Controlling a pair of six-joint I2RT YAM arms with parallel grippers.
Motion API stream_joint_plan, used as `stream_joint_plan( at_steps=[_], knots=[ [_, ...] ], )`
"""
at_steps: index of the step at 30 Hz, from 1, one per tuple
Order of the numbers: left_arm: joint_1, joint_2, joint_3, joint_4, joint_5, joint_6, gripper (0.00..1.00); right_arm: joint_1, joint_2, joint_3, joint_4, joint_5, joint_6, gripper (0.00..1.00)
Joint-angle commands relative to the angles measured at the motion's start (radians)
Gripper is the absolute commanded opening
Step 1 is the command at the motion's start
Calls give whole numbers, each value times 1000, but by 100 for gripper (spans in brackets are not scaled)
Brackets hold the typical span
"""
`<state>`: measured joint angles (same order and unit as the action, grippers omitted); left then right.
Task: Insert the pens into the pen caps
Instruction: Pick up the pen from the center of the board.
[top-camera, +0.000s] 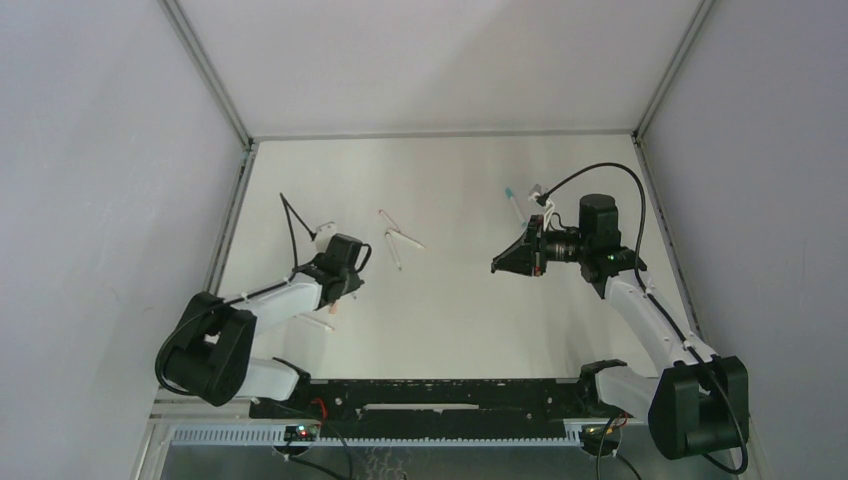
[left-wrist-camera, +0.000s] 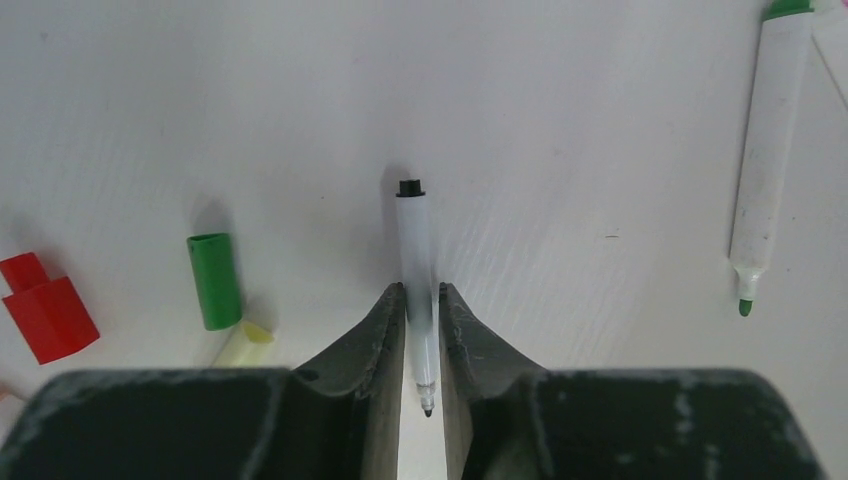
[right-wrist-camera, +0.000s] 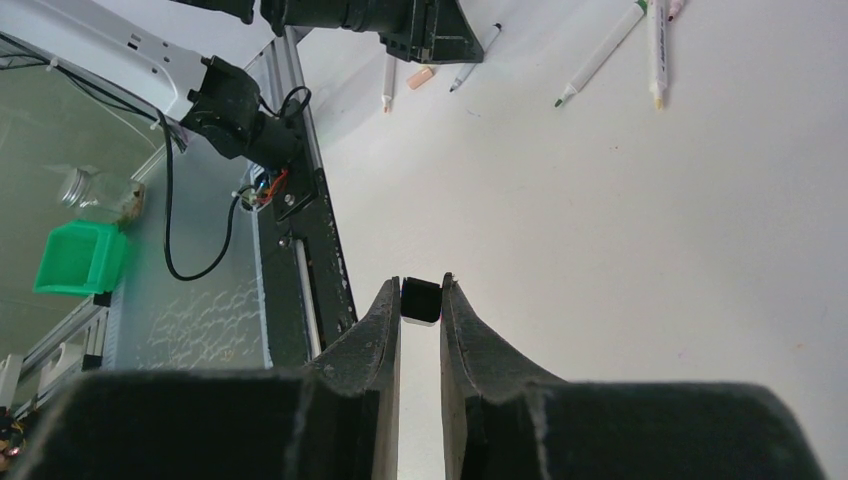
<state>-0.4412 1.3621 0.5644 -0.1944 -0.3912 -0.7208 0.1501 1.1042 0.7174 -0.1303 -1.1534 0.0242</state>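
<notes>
My left gripper (left-wrist-camera: 422, 292) is closing on a white pen (left-wrist-camera: 415, 240) whose black tip points back between the fingers. It hangs low over the table at the left (top-camera: 336, 298). My right gripper (right-wrist-camera: 421, 285) is shut on a small black pen cap (right-wrist-camera: 421, 301), held above the table at the right (top-camera: 497, 265) and aimed left. A green cap (left-wrist-camera: 214, 280), a red cap (left-wrist-camera: 45, 305) and a pale yellow cap (left-wrist-camera: 243, 345) lie left of the white pen. A green-tipped pen (left-wrist-camera: 765, 160) lies to its right.
More pens lie mid-table (top-camera: 405, 238) (top-camera: 388, 218), and one with a teal end (top-camera: 513, 200) lies behind the right arm. A peach cap (right-wrist-camera: 421, 77) sits near the left gripper. The metal frame rail (top-camera: 232, 215) borders the table at the left.
</notes>
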Motion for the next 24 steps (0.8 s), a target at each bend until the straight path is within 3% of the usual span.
stream_joint_plan(
  at_steps=[1,4,8,11,19,24],
  knots=[
    [-24,45,-23,-5,3,-30,22,-7,-27,39,23,-14,-2,0],
    [-34,66,-22,0,3,-32,20,-8,-29,39,24,-15,0,0],
    [-47,70,-23,2,2,-29,6,-11,-30,39,21,-16,-2,0],
    [-65,42,-31,-2,-2,-26,2,-11,-29,39,20,-15,-6,0],
    [-145,-117,-64,-46,-30,-32,0,-11,-27,39,13,-9,-19,0],
    [-202,-208,-97,-24,25,-10,0,-6,-24,39,-6,-4,-55,0]
  ],
)
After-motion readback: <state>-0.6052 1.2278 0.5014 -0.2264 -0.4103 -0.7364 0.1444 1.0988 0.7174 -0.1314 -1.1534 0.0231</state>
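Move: The black-nibbed pen already lies between the left gripper's open fingers, its middle about 1 cm ahead of and 1 cm below the hand point. The green cap is about 8 cm left and 2 back, the yellow cap 6 left and 5 back, and the green-nibbed pen some 13 cm right and 9 ahead. From the right hand, the black-nibbed pen lies roughly 42 cm left, 4 back and 20 below. Ease the left gripper about 1 cm forward and 1 cm right, staying low, and shut the fingers to pinch the black-nibbed pen around its middle. Then carry the pen back towards the base by some 4 cm while continuing right, away from the green cap, lifting only about 1 cm near the end and turning the hand slightly clockwise. ##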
